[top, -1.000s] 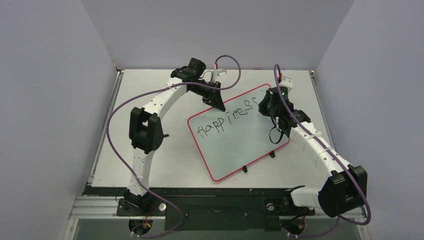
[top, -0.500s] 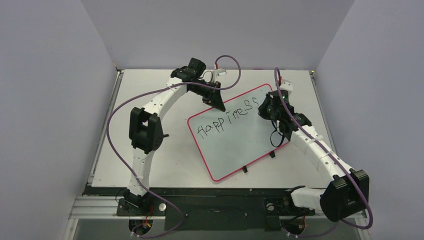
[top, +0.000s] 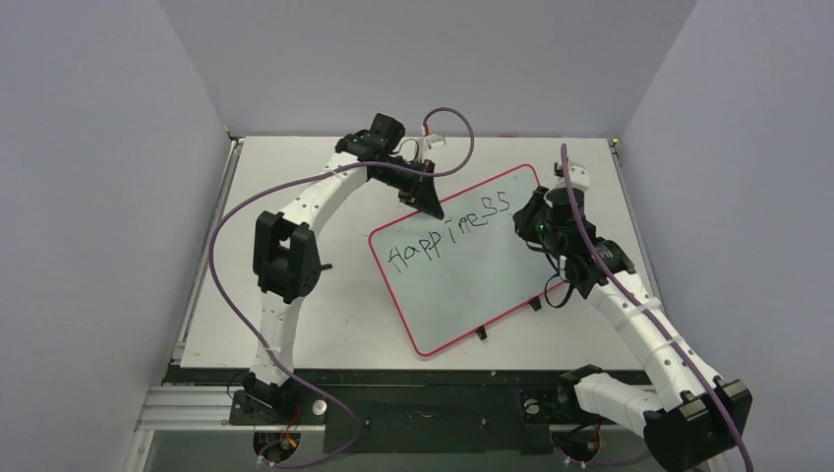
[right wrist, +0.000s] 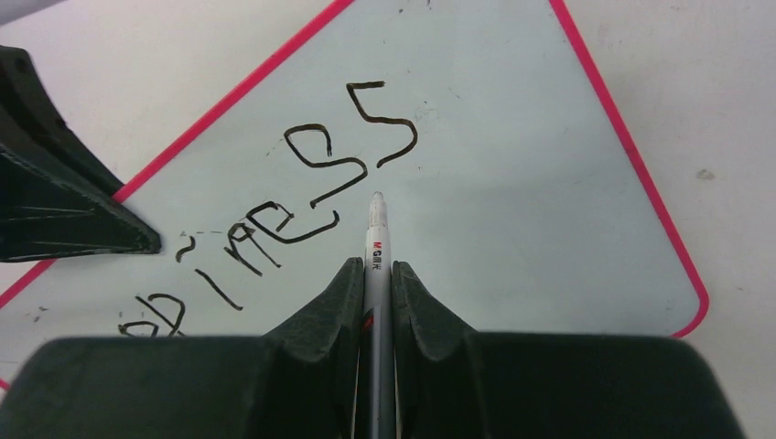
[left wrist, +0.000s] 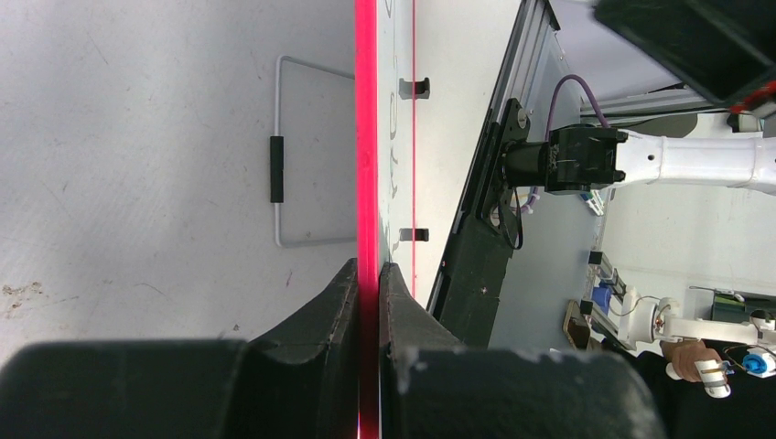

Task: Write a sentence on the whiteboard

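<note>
The whiteboard (top: 462, 285), white with a thin red rim, lies slanted in the middle of the table. Black lettering (top: 447, 228) along its far edge reads "happiness". My left gripper (top: 430, 205) is shut on the board's far left rim (left wrist: 366, 137), with the red edge pinched between its jaws (left wrist: 368, 267). My right gripper (top: 536, 224) hovers over the board's right end, shut on a grey and white marker (right wrist: 377, 240). The marker's tip points at the board (right wrist: 531, 192) just below the last letters (right wrist: 352, 151). I cannot tell whether the tip touches the surface.
Two small black tabs (top: 482, 334) stick out from the board's near edge. A white wire loop with a black sleeve (left wrist: 277, 169) lies on the table beside the clamped rim. Purple cables arc over both arms. Grey walls enclose the table on three sides.
My right arm has pulled back toward the near right. The left arm and the board have not moved.
</note>
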{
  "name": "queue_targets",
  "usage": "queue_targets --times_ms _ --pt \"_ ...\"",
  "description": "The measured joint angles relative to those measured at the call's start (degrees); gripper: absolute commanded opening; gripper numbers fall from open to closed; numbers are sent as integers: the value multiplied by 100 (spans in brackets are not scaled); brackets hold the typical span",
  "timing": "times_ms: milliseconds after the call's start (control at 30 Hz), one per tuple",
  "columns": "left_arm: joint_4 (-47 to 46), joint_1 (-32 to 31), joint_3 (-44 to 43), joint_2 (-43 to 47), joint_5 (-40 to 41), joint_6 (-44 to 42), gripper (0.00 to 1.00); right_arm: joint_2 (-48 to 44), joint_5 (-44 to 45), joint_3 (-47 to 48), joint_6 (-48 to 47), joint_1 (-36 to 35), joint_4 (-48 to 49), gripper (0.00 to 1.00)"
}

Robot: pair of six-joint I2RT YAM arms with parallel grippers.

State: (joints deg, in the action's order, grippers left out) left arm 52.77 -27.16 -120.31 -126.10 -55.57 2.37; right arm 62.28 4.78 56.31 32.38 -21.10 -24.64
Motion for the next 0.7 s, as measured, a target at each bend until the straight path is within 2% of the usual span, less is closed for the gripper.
queue_targets --times_ms 200,500,700 --pt "-131 55 192 22 92 -94 13 -599 149 0 2 -87 -140 0" --pt "-424 103 468 59 203 -221 21 -682 186 -15 2 -114 -345 0" --pt "-466 103 472 72 273 -289 31 -756 186 -85 2 -142 -374 0"
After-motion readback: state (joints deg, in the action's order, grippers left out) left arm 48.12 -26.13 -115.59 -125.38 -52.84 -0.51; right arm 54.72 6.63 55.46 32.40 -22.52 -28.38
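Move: At the left hand the whiteboard's upper rim is already pinched, with the board's middle about 7 cm back, 6 cm right and 8 cm below. The final S lies about 3 cm ahead, 12 cm right and 4 cm below. From the right hand, holding the marker, that S is roughly 8 cm ahead, 2 cm left and 5 cm down; the board's middle is some 4 cm back, 8 cm left and 10 cm down. Drawing back about 3 cm and rising about 2 cm, the right hand takes the already lifted marker farther from the final S, quick at first, then easing slightly down, grip kept. The left hand sinks about 2 cm with the whiteboard's upper rim, edging forward and left, while its fingers part from nearly shut to about a quarter open, still astride the rim. ##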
